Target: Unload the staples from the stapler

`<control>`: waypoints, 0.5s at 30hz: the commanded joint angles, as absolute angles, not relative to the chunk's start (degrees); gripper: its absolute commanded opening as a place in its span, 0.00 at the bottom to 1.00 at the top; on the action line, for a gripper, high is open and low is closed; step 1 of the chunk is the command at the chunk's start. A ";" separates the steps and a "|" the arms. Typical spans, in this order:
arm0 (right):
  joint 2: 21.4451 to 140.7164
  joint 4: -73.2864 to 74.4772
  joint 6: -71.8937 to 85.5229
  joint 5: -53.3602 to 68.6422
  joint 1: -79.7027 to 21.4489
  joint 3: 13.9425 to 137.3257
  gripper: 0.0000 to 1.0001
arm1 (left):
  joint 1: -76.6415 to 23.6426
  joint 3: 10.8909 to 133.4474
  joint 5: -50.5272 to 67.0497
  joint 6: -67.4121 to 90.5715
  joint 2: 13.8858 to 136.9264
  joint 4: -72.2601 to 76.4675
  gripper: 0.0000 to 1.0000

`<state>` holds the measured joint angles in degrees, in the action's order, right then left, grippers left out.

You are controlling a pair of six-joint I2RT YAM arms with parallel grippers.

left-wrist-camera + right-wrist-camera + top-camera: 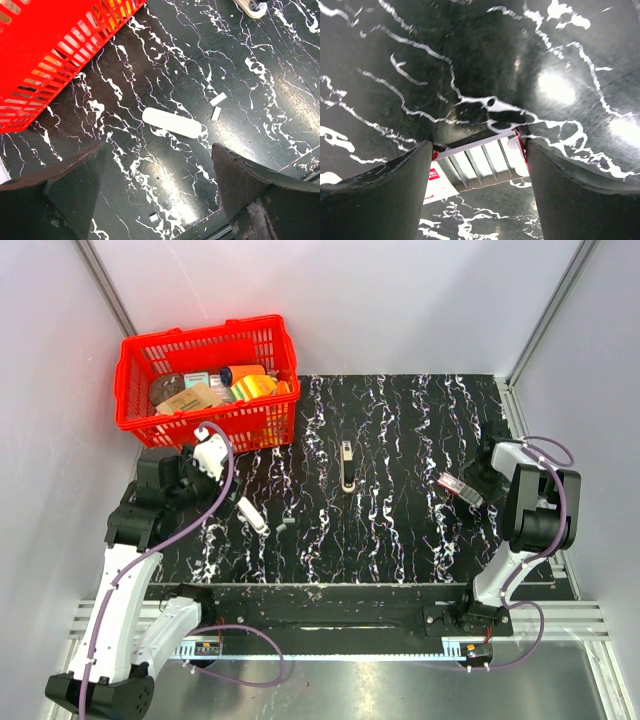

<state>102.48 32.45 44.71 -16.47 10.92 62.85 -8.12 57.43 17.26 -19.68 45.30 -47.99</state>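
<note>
The stapler, a slim black bar with a pale end, lies alone at the middle of the black marbled mat; its pale end shows at the top edge of the left wrist view. My left gripper is open and empty, hovering just short of a white oblong stick. My right gripper sits low at the mat's right. Its fingers press both sides of a small pinkish-red box that lies open with rows of staples inside.
A red basket full of items stands at the back left, close to the left gripper. Two small pale strips lie on the mat beyond the white stick. A small pale piece lies well away from it, nearer the mat's front edge.
</note>
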 commanded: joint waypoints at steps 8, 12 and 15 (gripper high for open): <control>99.85 35.42 50.27 -13.01 2.99 58.54 0.84 | -7.65 59.50 15.73 -20.57 43.42 -47.64 0.90; 99.75 35.77 50.80 -11.52 1.94 58.18 0.82 | -7.73 59.77 15.82 -20.65 43.51 -47.64 0.90; 100.02 36.21 51.68 -11.34 0.27 57.92 0.81 | -7.73 59.94 15.82 -20.74 43.16 -47.99 0.90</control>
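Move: The staple box is already between my right fingertips, its middle about 3 cm left and 1 cm ahead. I'm taking it across bare table towards the stapler, some 33 cm to my left and 7 cm ahead, at nearly the same height. The loose staple sticks lie about 50 cm left and 8 cm back. From my left hand the stapler is roughly 16 cm ahead, 27 cm right and 21 cm below. Keeping the ribbed tray end of the staple box between my right fingers, I slide the box about 5 cm to the left, low along the table top towards the stapler. I stay at the same height, turn the hand only some 5 degrees counter-clockwise, and slow down towards the end. ##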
